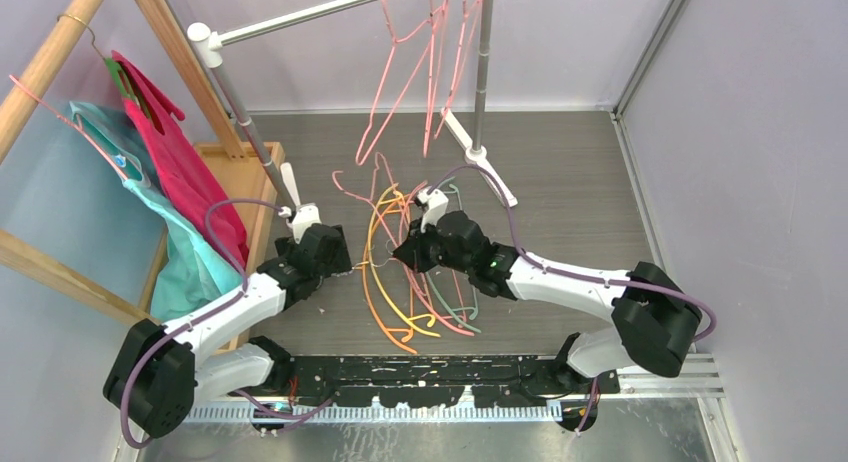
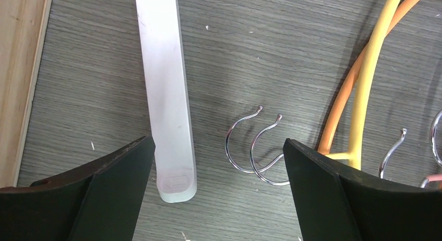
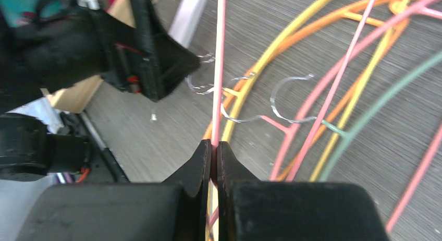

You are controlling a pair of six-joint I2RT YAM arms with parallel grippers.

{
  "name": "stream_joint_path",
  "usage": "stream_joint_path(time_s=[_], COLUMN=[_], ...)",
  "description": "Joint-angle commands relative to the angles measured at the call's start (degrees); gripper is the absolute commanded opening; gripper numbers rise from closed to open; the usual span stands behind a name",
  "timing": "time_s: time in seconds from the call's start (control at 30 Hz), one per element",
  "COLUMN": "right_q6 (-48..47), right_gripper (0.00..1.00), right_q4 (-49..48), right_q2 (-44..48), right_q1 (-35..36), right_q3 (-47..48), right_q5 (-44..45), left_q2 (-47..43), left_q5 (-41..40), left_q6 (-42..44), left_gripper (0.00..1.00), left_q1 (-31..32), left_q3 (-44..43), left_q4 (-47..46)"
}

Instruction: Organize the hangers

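A pile of bare hangers [image 1: 415,282], orange, yellow, pink and pale green, lies on the table between my arms. Three more pink hangers [image 1: 432,52] hang from the metal rail [image 1: 320,14]. My right gripper [image 3: 215,145] is shut on a thin pink wire hanger [image 3: 219,63] at the pile's left side. My left gripper [image 2: 219,144] is open just above the table, with two chrome hooks [image 2: 253,152] lying between its fingers, untouched. A yellow hanger [image 2: 371,69] and an orange one [image 2: 341,108] curve past its right finger. In the top view the two grippers are close together, left [image 1: 345,262] and right [image 1: 405,254].
The rack's white foot [image 2: 166,95] lies by my left finger, its other foot [image 1: 480,157] behind the pile, under the pole [image 1: 485,62]. A wooden rack [image 1: 60,52] with magenta and teal garments [image 1: 185,182] and a wooden base [image 1: 250,172] stands at the left.
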State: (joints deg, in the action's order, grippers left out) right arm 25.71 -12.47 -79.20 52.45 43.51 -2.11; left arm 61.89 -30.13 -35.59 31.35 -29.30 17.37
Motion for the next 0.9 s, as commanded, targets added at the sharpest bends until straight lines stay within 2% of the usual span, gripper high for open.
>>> stream_joint_path(time_s=[0.0,0.17,0.4,0.67,0.87], right_q6=[2.14,2.89,2.74,2.94,-0.28], right_gripper=[0.01,0.01,0.01,0.01,0.01], right_q4=[-6.26,-7.82,-11.3,-12.99,-8.95], right_q2=[1.74,2.52,3.49,1.48,-1.57], right_q1=[3.2,7.33,15.44,17.21,17.34], right_q3=[4.56,7.34,10.37,16.44,25.56], right_q5=[0.58,2.74,11.04,16.6,22.38], left_q2=[-0.08,0.46,0.41,-2.15,-3.16], left_q5=[-0.73,-0.56,-0.51,-0.19,0.0], left_q6=[-1.73,-1.86,-1.68,-1.08,-0.83], left_gripper=[0.98,0.98,0.98,0.98,0.98], left_q1=[-0.33,-0.32,-0.33,-0.33,-0.33], left_q3=[-0.11,0.45,0.63,0.68,1.02], left_q4=[-3.55,-4.53,-4.67,-4.1,-3.98])
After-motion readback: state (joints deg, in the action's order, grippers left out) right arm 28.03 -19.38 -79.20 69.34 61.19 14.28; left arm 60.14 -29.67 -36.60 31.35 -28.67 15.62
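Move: About 15 cm ahead of the right hand, a little to its left and roughly 25 cm above it runs the free stretch of the metal rail. The hanging pink hangers are some 17 cm ahead, 7 cm to the right and 15 cm up. The idle left gripper sits 15 cm to the left, 1 cm ahead, 8 cm lower. From the left hand, that rail stretch is about 13 cm ahead, 13 cm right and 33 cm up. Lifting the already pinched pink hanger, the right hand rises about 18 cm, swinging left and back at first to the near side of the left gripper, then climbing steeply and easing forward a little, up towards the rail. The wrist tilts some 25 degrees so the downward-pointing fingers come nearly level; they keep their grip on the hanger's thin bar. ##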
